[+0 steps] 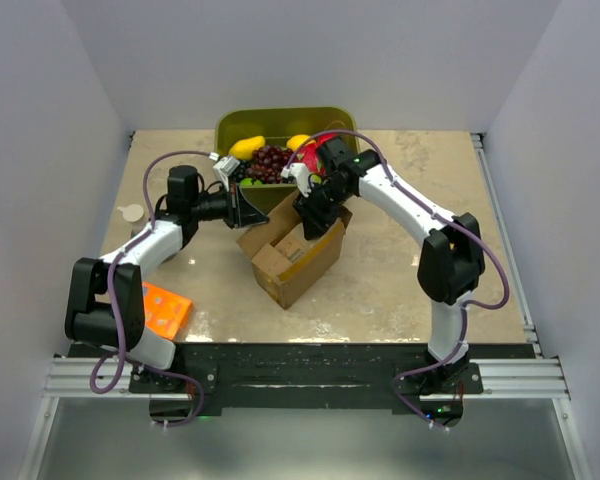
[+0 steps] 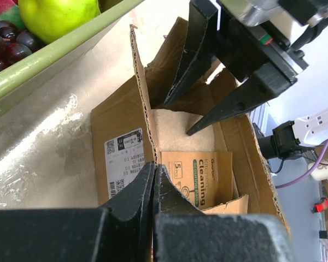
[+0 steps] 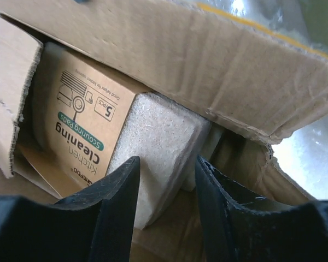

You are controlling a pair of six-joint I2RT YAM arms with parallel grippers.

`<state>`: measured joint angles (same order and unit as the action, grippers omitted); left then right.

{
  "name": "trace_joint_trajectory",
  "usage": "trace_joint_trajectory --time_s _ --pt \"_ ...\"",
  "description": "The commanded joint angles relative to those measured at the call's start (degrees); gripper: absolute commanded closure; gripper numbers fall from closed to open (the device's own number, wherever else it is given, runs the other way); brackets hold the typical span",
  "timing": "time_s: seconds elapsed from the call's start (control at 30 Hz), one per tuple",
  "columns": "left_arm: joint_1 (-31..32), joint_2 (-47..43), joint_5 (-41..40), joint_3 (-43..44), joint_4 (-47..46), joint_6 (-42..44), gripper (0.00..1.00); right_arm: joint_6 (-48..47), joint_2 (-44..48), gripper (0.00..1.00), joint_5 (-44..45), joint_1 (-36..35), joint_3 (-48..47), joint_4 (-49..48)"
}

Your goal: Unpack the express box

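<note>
The express box [image 1: 292, 262] stands open in the middle of the table, brown cardboard with a white label [image 2: 126, 158] on one side. My left gripper [image 2: 154, 165] is shut on the upright edge of its left flap [image 2: 142, 98]; in the top view the left gripper [image 1: 248, 208] sits at the box's left rim. Inside lies a pack of kitchen scouring pads [image 3: 82, 114] with a pale pad [image 3: 158, 136] showing. My right gripper [image 3: 167, 164] is open, reaching down into the box with its fingers either side of the pale pad's corner, and holds nothing.
A green bin [image 1: 280, 120] behind the box holds grapes [image 1: 271, 160], a yellow fruit [image 1: 247, 147] and red items. A flat orange box [image 1: 165, 308] lies near the left arm's base. A small white disc [image 1: 131, 212] sits at the table's left edge.
</note>
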<state>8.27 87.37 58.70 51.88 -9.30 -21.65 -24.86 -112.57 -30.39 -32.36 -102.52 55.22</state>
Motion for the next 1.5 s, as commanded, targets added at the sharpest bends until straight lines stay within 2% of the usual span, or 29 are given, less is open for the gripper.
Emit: trace_joint_trajectory --time_s 0.0,0.03,0.23,0.4,0.5,0.67,0.77,0.87,1.0,1.07,1.1,1.17,1.3,1.47 --pt "-0.19 -0.98 0.1 1.47 -1.77 1.08 1.0 -0.36 0.34 0.55 -0.09 -0.34 -0.05 1.56" --pt "-0.19 -0.98 0.1 1.56 -1.77 1.17 1.0 -1.32 -0.01 0.66 -1.5 -0.34 0.73 1.64" --pt "-0.19 -0.8 -0.25 1.47 -1.34 1.78 1.0 -2.64 0.24 0.99 -10.21 -0.34 -1.26 1.64" --pt "-0.1 -0.71 -0.6 1.47 -0.9 2.31 1.0 -4.76 5.42 1.0 -8.29 0.1 -6.72 2.88" --pt "-0.19 -0.71 -0.6 1.47 -0.46 2.66 1.0 -1.16 11.4 1.0 -4.34 0.1 -6.47 -3.78" --pt "-0.19 -0.63 -0.69 2.09 1.21 3.98 1.0 1.83 17.81 1.0 1.55 1.68 -7.87 -6.35" --pt "-0.19 -0.8 -0.95 2.26 2.62 5.12 1.0 4.55 20.02 1.0 4.37 5.19 -7.96 -7.67" --pt "-0.19 -0.89 -1.04 2.18 3.5 5.74 1.0 7.36 22.92 1.0 6.13 12.65 -7.0 -8.81" --pt "-0.19 -0.71 -0.86 2.26 4.03 6.09 1.0 13.6 25.99 1.0 5.7 28.35 -2.79 -12.14" --pt "-0.19 -0.54 -0.6 2.44 4.11 6.09 1.0 17.9 26.53 1.0 5.87 32.26 -0.76 -13.73" --pt "-0.27 -0.54 -0.51 2.44 4.03 6.09 1.0 19.48 26.79 1.0 6.83 37.06 1.42 -15.48" --pt "-0.19 -0.45 -0.25 2.44 4.03 6.01 1.0 23.62 26.97 1.0 12.53 39.56 3.89 -17.59" --pt "-0.19 -0.36 0.36 2.53 3.85 6.0 1.0 24.42 24.51 1.0 14.65 41.24 10.13 -22.86" --pt "-0.19 -0.27 1.68 3.23 4.11 6.44 1.0 25.83 16.62 1.0 12.11 41.24 11.03 -25.34"
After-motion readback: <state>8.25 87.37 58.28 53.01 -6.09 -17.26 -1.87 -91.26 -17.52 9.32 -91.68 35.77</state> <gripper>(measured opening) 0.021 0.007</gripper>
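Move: The scouring-pad pack that my right hand is about to grip lies inside the open box, its middle about 5 cm left, 3 cm back and 3 cm below that hand. A second pack sits beside it, roughly 4 cm left, 1 cm back and 6 cm down. The fruit bin's middle is some 16 cm ahead and 5 cm left, a little lower. From my left hand, which grips the box flap, the first pack is about 6 cm right, 6 cm back and 8 cm lower. I close my right fingers from half open onto the bare sponge end of the nearer pack and pull it up out of the box, climbing about 23 cm. I then swing it some 30 cm right and a dozen forward, wrist turning clockwise about 65 degrees, and sink about 10 cm towards the clear table right of the fruit bin. My left hand keeps its pinch on the flap, holding the box. ##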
